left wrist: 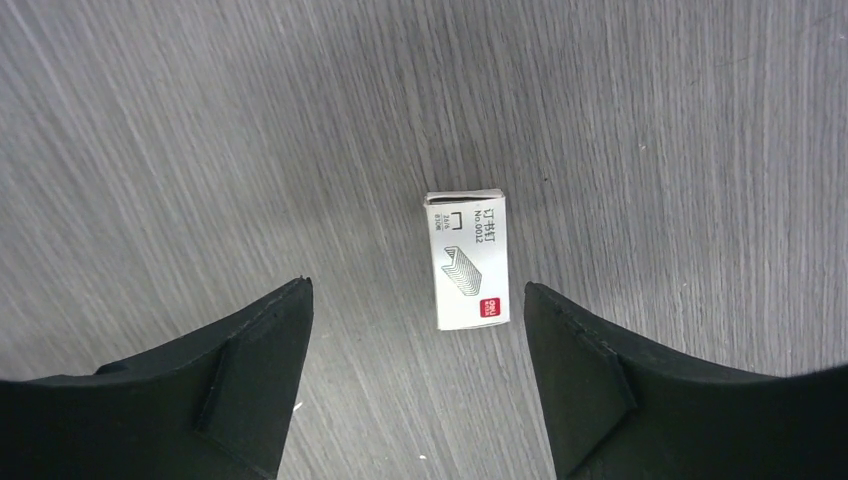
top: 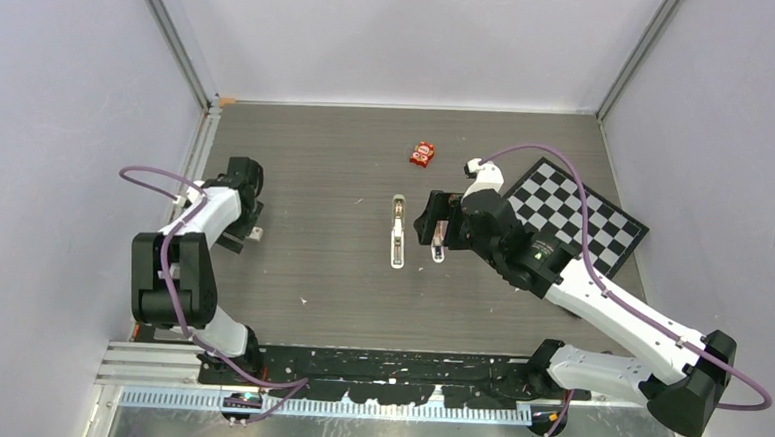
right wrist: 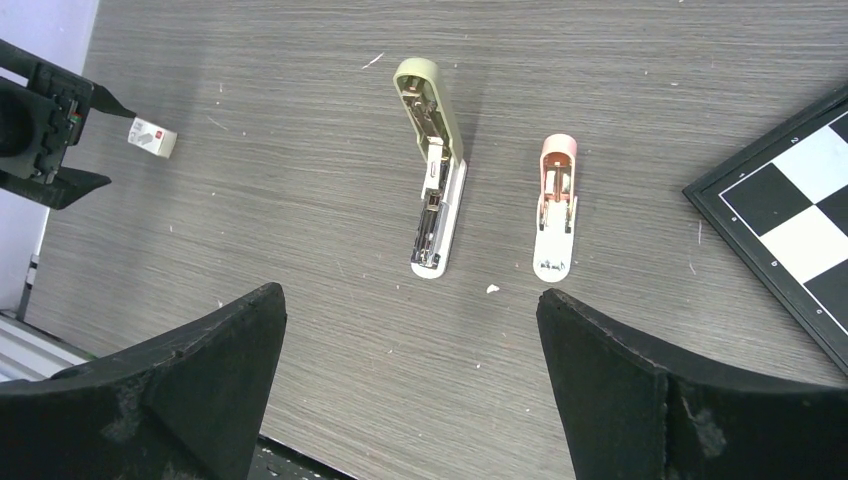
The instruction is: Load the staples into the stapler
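Note:
The stapler (top: 398,234) is a slim olive-green bar lying opened flat mid-table, its pale metal channel showing in the right wrist view (right wrist: 432,170). The staples themselves are out of view. A small white box (left wrist: 468,262) with a staple drawing and a red mark lies flat on the table. Its near end sits between the fingertips of my left gripper (left wrist: 416,285), which is open and touches nothing. The box lies closer to the right finger (left wrist: 560,340). My right gripper (right wrist: 410,292) hangs open and empty high above the table.
A shorter pink-and-white piece (right wrist: 555,205) lies just right of the stapler. A red packet (top: 423,154) sits further back. A checkerboard (top: 574,213) covers the right side of the table. Grey walls enclose the left, right and back.

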You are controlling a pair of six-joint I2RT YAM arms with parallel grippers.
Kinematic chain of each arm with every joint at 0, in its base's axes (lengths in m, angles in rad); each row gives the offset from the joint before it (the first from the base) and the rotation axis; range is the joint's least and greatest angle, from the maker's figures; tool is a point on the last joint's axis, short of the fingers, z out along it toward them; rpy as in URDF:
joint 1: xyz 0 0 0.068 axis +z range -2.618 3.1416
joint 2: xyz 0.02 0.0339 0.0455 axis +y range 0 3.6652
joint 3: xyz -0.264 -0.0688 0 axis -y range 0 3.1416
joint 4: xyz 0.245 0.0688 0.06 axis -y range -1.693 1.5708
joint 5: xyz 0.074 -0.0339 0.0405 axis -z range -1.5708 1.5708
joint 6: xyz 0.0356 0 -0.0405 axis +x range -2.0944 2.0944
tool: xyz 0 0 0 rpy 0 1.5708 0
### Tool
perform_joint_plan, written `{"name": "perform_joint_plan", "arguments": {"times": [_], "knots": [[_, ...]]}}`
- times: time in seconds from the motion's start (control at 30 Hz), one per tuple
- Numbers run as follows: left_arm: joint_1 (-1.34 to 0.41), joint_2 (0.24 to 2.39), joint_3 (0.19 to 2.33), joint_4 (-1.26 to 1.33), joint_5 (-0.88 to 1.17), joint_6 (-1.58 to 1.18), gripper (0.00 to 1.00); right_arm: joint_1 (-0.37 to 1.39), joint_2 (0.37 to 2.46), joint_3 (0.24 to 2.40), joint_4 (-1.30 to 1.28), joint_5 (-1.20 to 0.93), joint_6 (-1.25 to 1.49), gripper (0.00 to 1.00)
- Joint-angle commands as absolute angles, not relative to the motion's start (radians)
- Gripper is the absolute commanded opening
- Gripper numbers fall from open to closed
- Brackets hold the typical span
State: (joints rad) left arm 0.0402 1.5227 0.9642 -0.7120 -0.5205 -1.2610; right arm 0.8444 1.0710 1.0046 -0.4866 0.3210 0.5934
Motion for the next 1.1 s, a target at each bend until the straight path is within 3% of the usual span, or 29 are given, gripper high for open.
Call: {"name": "perform_joint_plan", "arguments": {"times": [0.0,0.1,0.53,0.77,0.9,1.07], "knots": [[0.051,1.564,1.003,-0.662,-0.502,-1.307,0.76,0.850,1.063,1.035,-0.477,0.344,0.569,1.00],[0.051,1.597,1.004,-0.655,-0.496,-1.317,0.70,0.850,1.072,1.039,-0.480,0.348,0.566,1.00],[0.066,1.663,1.005,-0.621,-0.498,-1.310,0.61,0.850,1.060,1.027,-0.477,0.358,0.567,1.00],[0.069,1.661,1.000,-0.582,-0.483,-1.276,0.67,0.849,1.057,1.021,-0.474,0.357,0.566,1.00],[0.069,1.673,0.988,-0.577,-0.461,-1.282,0.55,0.850,1.047,1.009,-0.457,0.360,0.583,1.00],[0.069,1.675,0.989,-0.597,-0.455,-1.284,0.51,0.850,1.050,1.001,-0.452,0.351,0.586,1.00]]}}
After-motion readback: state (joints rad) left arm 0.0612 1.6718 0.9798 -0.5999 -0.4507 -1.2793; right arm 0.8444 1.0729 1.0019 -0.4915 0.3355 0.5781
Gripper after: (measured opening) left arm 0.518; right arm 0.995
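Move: The staples box lies flat on the table about 2 cm ahead of my left hand, 1 cm to its left and 5 cm below. The opened stapler stands some 29 cm to that hand's right and 4 cm ahead, with the pink stapler about 38 cm to its right and 2 cm ahead, both at box height. From my right hand, the staples box is roughly 36 cm left, 7 cm ahead and 22 cm lower. I bring my left hand down about 4 cm onto the staples box, dropping quickly at first and then easing, while edging some 2 cm forward to centre the fingers across its short sides. As I go I narrow the fingers from about three-quarters open to about half, without pinching the box yet. ##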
